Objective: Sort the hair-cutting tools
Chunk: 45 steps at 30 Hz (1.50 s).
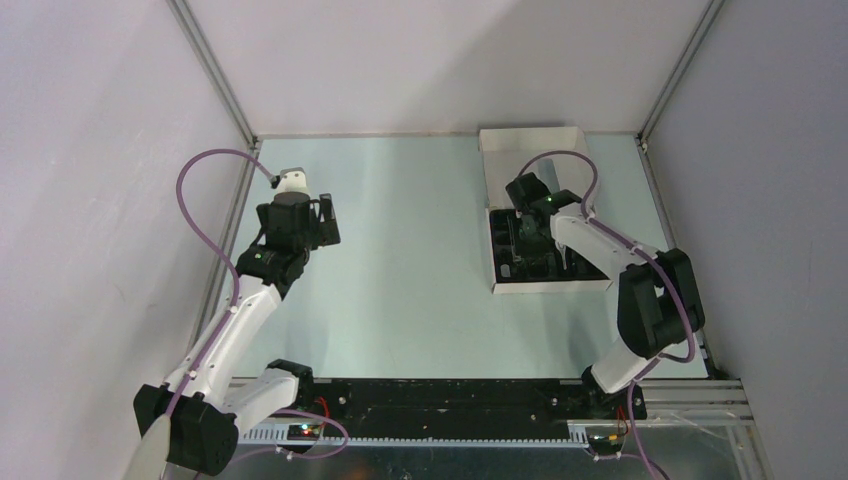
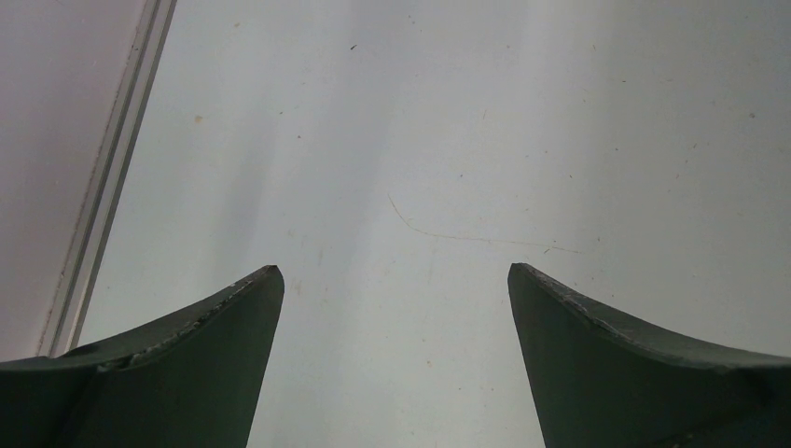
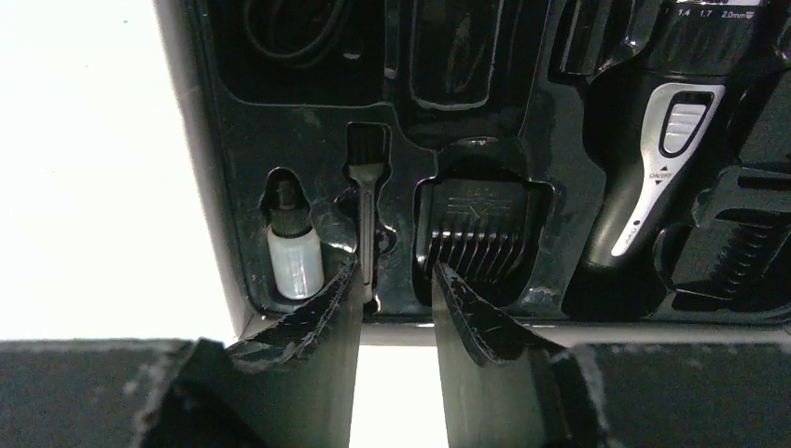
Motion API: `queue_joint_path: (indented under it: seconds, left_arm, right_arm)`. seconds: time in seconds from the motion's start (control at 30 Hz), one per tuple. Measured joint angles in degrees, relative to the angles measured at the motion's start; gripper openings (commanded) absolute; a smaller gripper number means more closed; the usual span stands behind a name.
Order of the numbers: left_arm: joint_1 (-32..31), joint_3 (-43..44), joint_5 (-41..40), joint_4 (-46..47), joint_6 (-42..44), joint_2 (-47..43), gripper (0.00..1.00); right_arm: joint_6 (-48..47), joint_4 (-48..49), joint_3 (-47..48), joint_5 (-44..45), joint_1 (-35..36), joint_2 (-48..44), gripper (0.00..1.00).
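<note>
The hair-cutting tools lie in a black moulded tray [image 3: 233, 140] inside a white box [image 1: 530, 142] at the back right. In the right wrist view I see the black-and-silver clipper [image 3: 653, 177], a black comb attachment [image 3: 480, 238], the thin stick-brush [image 3: 366, 173] in its slot, and part of the coiled cord [image 3: 294, 37]. My right gripper [image 3: 395, 269] hovers over the tray's near edge, jaws apart with nothing between them. Its left fingertip [image 3: 347, 280] is right beside the brush handle. My left gripper [image 2: 392, 275] is wide open over bare table [image 2: 420, 140], far from the box.
A small white bottle with a black cap [image 3: 294, 252] lies in the tray's corner slot. Another comb attachment [image 3: 737, 247] sits right of the clipper. The box lid [image 1: 528, 150] stands open behind the tray. Enclosure walls and rails [image 1: 230, 100] border the table.
</note>
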Motion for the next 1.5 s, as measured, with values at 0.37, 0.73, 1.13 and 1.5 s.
queue_joint_path:
  seconds: [0.37, 0.73, 1.13, 1.5]
  left_arm:
    - [0.00, 0.00, 0.00, 0.00, 0.00, 0.00, 0.97]
    - [0.00, 0.00, 0.00, 0.00, 0.00, 0.00, 0.98]
    - [0.00, 0.00, 0.00, 0.00, 0.00, 0.00, 0.97]
    - [0.00, 0.00, 0.00, 0.00, 0.00, 0.00, 0.98]
  right_arm:
    - [-0.22, 0.04, 0.00, 1.20, 0.17, 3.26, 0.38]
    - [-0.24, 0.22, 0.00, 4.24, 1.88, 4.13, 0.39]
    - [-0.68, 0.11, 0.00, 6.19, 2.78, 3.04, 0.51]
    - [-0.46, 1.05, 0.61, 4.39, -6.40, -9.09, 0.81]
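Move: The right hand hovers just above the open case, fingers part open, with the guide comb about 3 cm to its right, 2 cm back and 3 cm below. At the same level, the small brush is roughly 1 cm left and 1 cm back, the bottle 3 cm left and 2 cm back, and the clipper some 9 cm right and 2 cm ahead. From the left hand, the comb is about 48 cm right, 4 cm back and 15 cm below. The right hand seems to press its part-open fingertips down at the left side of the guide comb: it sinks about 2 cm, stays low while tipping so the fingertips lean to the right, then untilts. Rising about 7.5 cm at a quickening pace, it swings right and a little forward towards the clipper, fingers spreading wide, wrist tipping upward and turning slightly clockwise. ##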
